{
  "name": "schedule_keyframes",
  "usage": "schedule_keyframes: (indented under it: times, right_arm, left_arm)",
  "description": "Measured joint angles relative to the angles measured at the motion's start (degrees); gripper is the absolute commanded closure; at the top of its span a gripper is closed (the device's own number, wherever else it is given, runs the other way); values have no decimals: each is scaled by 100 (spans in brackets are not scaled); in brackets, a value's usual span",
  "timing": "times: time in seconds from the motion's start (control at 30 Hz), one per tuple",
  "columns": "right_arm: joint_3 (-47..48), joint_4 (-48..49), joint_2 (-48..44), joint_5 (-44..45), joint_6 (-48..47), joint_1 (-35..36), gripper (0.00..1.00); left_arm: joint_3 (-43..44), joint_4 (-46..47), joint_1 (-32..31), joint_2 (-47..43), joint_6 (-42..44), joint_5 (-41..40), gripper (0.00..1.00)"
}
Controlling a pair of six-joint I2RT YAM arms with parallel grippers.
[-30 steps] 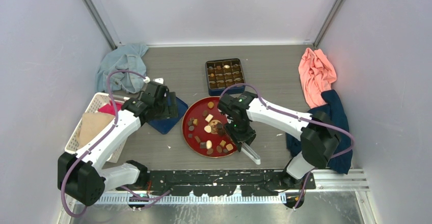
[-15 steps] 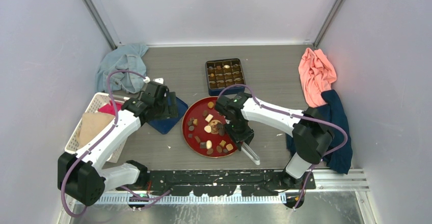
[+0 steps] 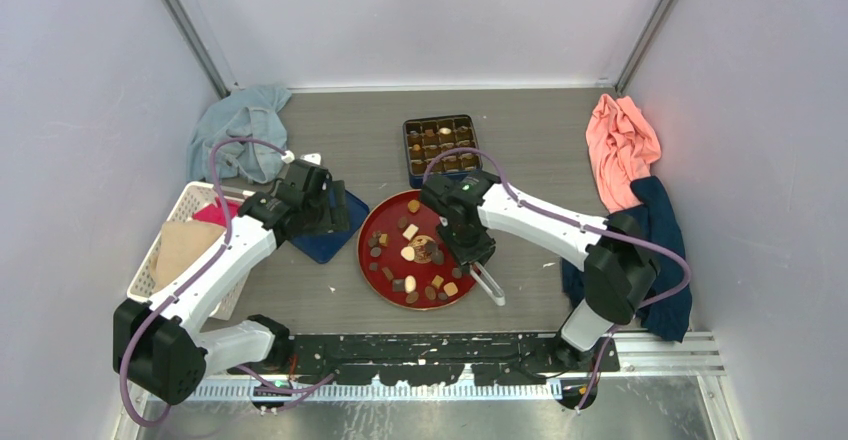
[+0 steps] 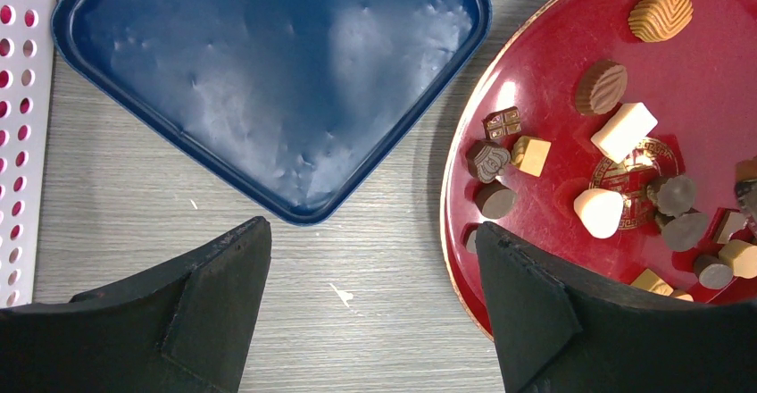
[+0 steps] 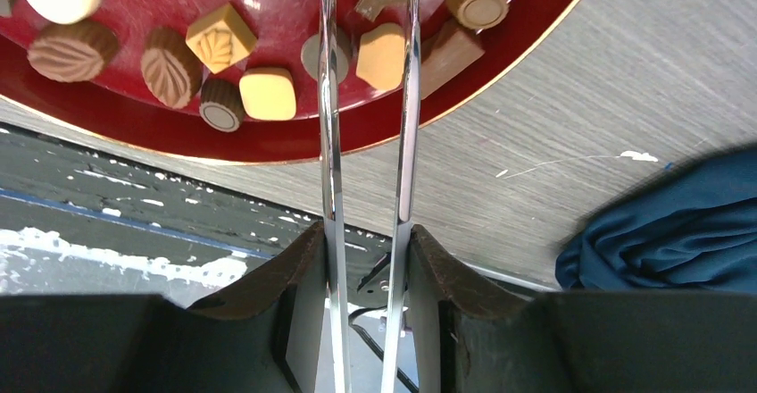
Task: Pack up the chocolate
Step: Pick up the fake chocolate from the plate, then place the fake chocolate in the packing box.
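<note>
Several small chocolates (image 3: 410, 255), round and square, dark, tan and cream, lie on the red plate (image 3: 364, 260). A dark blue compartment box (image 3: 441, 147) behind the plate holds more pieces. My right gripper (image 3: 470, 248) is shut on metal tongs (image 3: 490, 286) over the plate's right side. In the right wrist view the gripper (image 5: 366, 237) clamps the tong arms (image 5: 326, 143), which reach over tan pieces (image 5: 267, 93); their tips are out of frame. My left gripper (image 3: 335, 215) is open and empty, above bare table (image 4: 370, 268) between the blue lid (image 4: 268, 80) and the plate (image 4: 553, 80).
A white basket (image 3: 165, 250) with tan and pink items stands at the left, its edge showing in the left wrist view (image 4: 18, 143). A light blue cloth (image 3: 240, 130) lies back left. A pink cloth (image 3: 620, 145) and a navy cloth (image 3: 660, 230) lie at the right.
My right gripper has moved a little toward the back over the plate, carrying the tongs with it. The left arm has not moved.
</note>
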Motion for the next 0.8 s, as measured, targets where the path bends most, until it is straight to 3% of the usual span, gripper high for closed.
schedule_keyframes:
  times: [0.27, 0.47, 0.8]
  right_arm:
    - [610, -4, -83, 227, 9, -369, 80]
    - [1464, 0, 70, 225, -31, -1056, 79]
    - [2949, 286, 1591, 63, -334, -1572, 79]
  left_arm:
    - [0, 2, 0, 0, 0, 35, 15]
    - [-4, 4, 0, 0, 0, 42, 15]
    - [-11, 2, 0, -2, 0, 37, 15]
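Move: The right hand grips the tongs, whose tips, ahead and to its left, seem to hold a chocolate just clear of the plate; the chocolate box lies about 26 cm ahead of this hand, 7 cm left and 7 cm lower. Some 9 cm below it, the two dark chocolates are 9 cm left and 1 cm ahead, and the ribbed chocolate 14 cm left and 12 cm ahead. From the left hand the box is about 17 cm ahead, 25 cm right, 10 cm lower. Keeping its squeeze on the tongs, the right hand sweeps forward about 17 cm from over the plate's right part towards the box, climbing some 7 cm on the way and then sinking about 2 cm as it nears the box's near right side. As it goes the hand turns roughly 10 degrees clockwise and swings its downward-pointing fingers some 15 degrees forward, with the tongs' hinge end trailing behind and to the right. ##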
